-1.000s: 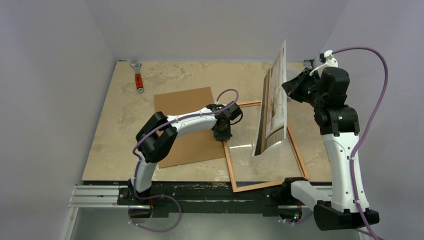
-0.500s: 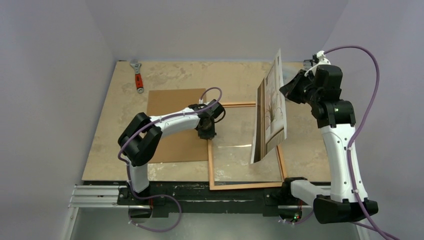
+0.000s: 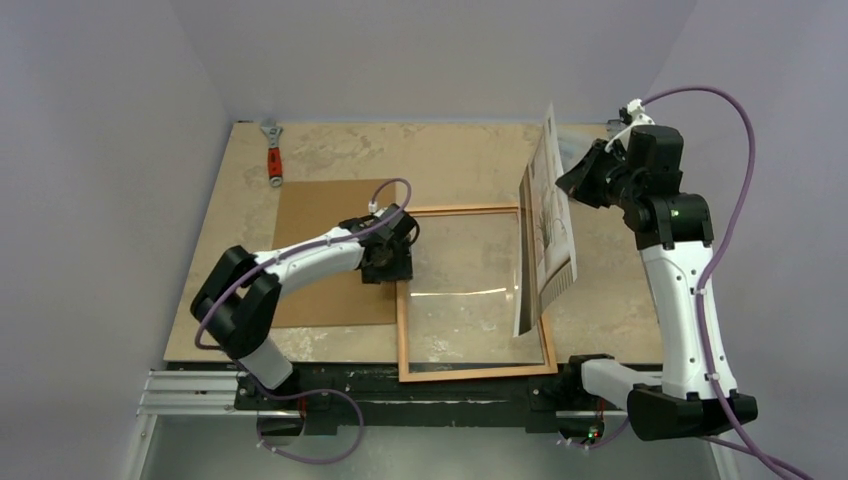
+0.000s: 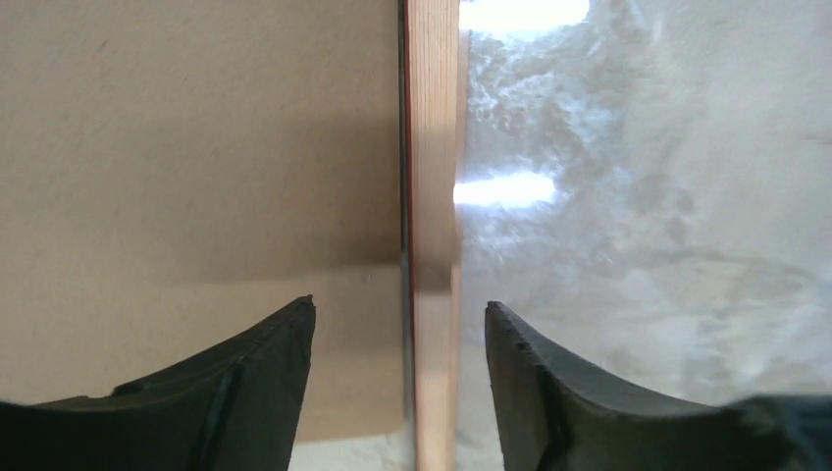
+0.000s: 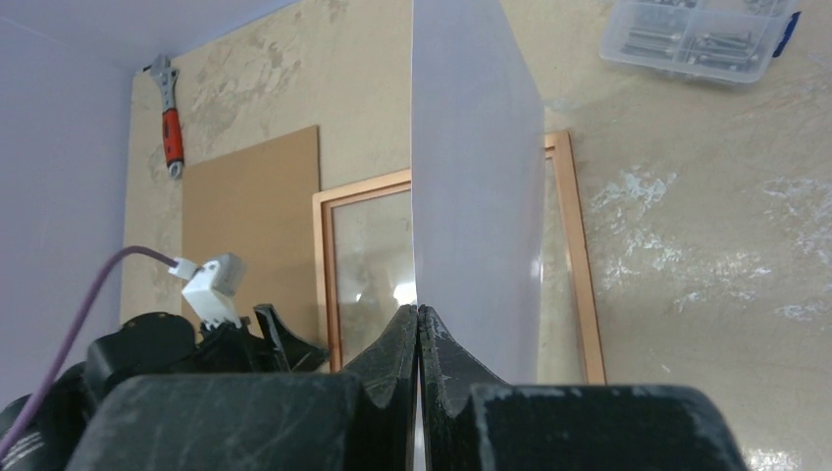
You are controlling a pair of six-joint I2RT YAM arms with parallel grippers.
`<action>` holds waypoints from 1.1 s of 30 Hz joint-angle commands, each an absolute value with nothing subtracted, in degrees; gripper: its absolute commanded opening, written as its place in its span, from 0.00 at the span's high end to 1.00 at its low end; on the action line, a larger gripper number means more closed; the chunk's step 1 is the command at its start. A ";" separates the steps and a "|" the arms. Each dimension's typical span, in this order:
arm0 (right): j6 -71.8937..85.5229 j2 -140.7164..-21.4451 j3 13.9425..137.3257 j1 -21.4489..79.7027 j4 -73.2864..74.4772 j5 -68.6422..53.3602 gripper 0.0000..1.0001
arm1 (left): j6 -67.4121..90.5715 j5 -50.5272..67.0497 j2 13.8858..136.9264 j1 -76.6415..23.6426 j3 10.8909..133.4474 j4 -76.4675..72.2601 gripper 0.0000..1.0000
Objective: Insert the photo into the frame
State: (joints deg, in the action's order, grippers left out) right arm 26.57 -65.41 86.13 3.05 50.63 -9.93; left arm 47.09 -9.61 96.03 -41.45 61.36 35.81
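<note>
The thin orange-brown frame lies flat near the table's front edge, with a glass pane in it. My left gripper hovers over its left rail. It is open, one finger on each side of the rail with a gap on both sides. The photo hangs upright on edge above the frame's right side, picture facing left. My right gripper is shut on its upper edge. In the right wrist view the photo's pale back runs away from the pinched fingers.
A brown board lies flat just left of the frame, under the left arm. A red-handled wrench sits at the back left corner. A clear plastic box of screws stands at the back right.
The left gripper dragged the frame leftward across the table, then opened and let go of its left rail. The right arm shifted the hanging photo slightly left.
</note>
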 commanded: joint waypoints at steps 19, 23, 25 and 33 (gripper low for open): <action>40.83 -78.41 76.12 44.65 38.31 6.77 1.00 | 53.44 -3.38 60.50 -31.99 51.07 36.38 0.07; 43.36 -80.18 72.95 48.43 26.79 0.12 0.88 | 54.14 -0.57 58.74 -28.50 46.31 34.27 0.07; 44.19 -81.23 72.01 48.84 22.53 -4.81 0.73 | 54.06 0.94 57.83 -27.05 44.10 33.42 0.07; 45.63 -77.91 68.26 47.92 18.07 -7.79 0.29 | 53.79 9.74 58.87 -23.90 36.81 22.54 0.08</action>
State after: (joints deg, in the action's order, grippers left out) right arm 44.16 -81.45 69.12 48.93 22.87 -5.80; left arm 53.04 3.31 57.78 -24.60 39.24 31.64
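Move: The right hand holds the photo pinched by one edge. The middle of the frame lies about 14 cm to its left, 7 cm back and some 32 cm below; the brown board is some 42 cm to its left, about 1 cm ahead, and the clear parts box 23 cm ahead, 12 cm right. The left hand straddles the frame's left rail, frame middle about 15 cm to its right, 2 cm back, board middle 13 cm left, 6 cm ahead. Sweeping left some 28 cm, with a drop of about 13 cm and a little back, the right hand carries the photo across the frame towards its left rail, turning counter-clockwise and tipping fingers down, then opens and lets go high over the rail. The left hand opens wide, rises straight off the rail about 15 cm, then swings left over the board while sinking halfway back. ##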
